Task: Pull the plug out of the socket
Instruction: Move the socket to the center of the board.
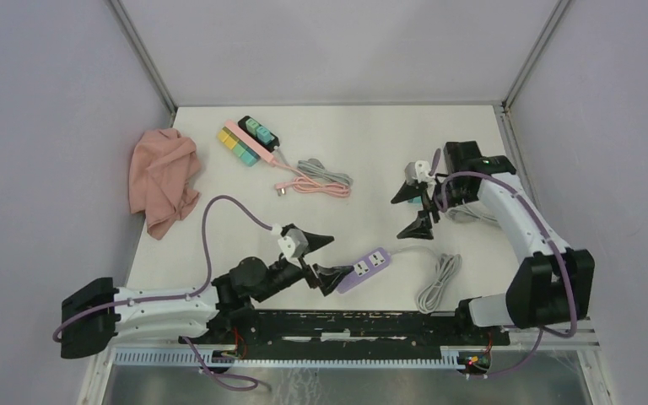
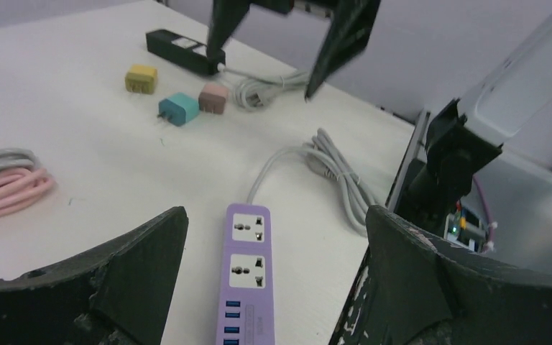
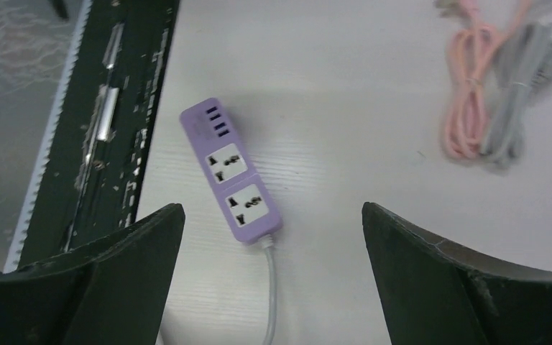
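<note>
A purple power strip point(image 1: 364, 268) point(image 2: 248, 280) point(image 3: 231, 172) lies flat near the table's front edge, and both of its sockets show empty. My left gripper point(image 1: 342, 255) point(image 2: 274, 215) is open, held above the table clear of the strip's near end, touching nothing. My right gripper point(image 1: 396, 218) point(image 3: 272, 208) point(image 2: 259, 72) hangs open above the table farther right and holds nothing. In the left wrist view a yellow plug point(image 2: 141, 77), a teal plug point(image 2: 178, 109) and a pink plug point(image 2: 213, 97) lie loose beside a black strip point(image 2: 180, 49).
The purple strip's grey cable point(image 1: 437, 283) point(image 2: 338, 176) coils to its right. At the back left lie a pink cloth point(image 1: 164, 179), a pink strip point(image 1: 245, 143) with yellow plugs, another black strip point(image 1: 259, 132) with teal plugs, and coiled pink and grey cables point(image 1: 321, 179) point(image 3: 485, 108). A black rail point(image 1: 346, 325) runs along the near edge.
</note>
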Robot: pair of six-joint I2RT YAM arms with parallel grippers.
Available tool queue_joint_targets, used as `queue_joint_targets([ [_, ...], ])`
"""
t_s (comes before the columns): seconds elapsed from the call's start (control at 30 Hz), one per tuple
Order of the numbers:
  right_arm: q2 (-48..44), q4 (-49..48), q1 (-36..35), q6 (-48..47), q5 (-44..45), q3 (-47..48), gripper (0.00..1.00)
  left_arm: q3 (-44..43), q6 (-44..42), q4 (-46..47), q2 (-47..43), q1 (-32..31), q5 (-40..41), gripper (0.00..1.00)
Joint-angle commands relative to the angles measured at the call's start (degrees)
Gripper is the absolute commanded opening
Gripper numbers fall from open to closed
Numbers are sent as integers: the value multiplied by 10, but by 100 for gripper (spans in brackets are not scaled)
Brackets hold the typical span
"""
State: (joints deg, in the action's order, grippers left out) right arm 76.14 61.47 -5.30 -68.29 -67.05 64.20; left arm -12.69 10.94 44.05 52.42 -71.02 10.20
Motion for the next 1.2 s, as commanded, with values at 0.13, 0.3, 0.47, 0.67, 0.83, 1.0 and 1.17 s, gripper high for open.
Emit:
queue_joint_targets([
  [0.13, 48, 117, -148, -175, 42, -11, 100, -7, 112, -125, -143, 60, 38, 99],
  [0.3, -4, -125, -249, 2, 196, -100, 100, -10, 157, -185, -180, 133, 8, 99],
  [0.47, 23, -163, -326, 14, 266, -114, 100, -23, 211, -196, -153, 274, -116, 99],
  [0.67, 73, -242, -421, 69, 375, -120, 100, -52, 237, -201, -96, 364, -181, 99],
  [0.83, 103, -282, -460, 88, 428, -129, 98, -32, 247, -188, -100, 367, -175, 99],
  [1.0, 129, -282, -478, 87, 459, -120, 85, 2, 252, -229, -169, 367, -140, 100],
  [1.17, 145, -273, -482, 89, 477, -109, 65, 22, 256, -270, -239, 367, -119, 100],
])
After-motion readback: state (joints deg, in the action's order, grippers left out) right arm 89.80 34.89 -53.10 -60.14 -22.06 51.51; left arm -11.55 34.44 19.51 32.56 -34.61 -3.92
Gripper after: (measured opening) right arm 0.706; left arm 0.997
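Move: The socket lies about 7 cm back and 7 cm to the left of my right hand, and some 19 cm below it. At that same table height, its coiled grey cable is roughly 10 cm back and 11 cm to this hand's right. The teal plug sits about 13 cm ahead and 7 cm right, and the pink plug 12 cm ahead and 13 cm right. From my left hand the socket is about 4 cm ahead, 8 cm right and 17 cm below. My right hand swings back and left while sinking, then drops nearly straight onto the socket, about 18 cm down in all, tipping its fingers some 40 degrees towards the table and turning counter-clockwise. Near the bottom I start closing the wide-open fingers across the strip beside the outlet next to the USB ports. My empty left hand clears out forward and left, away from the socket, staying open. ##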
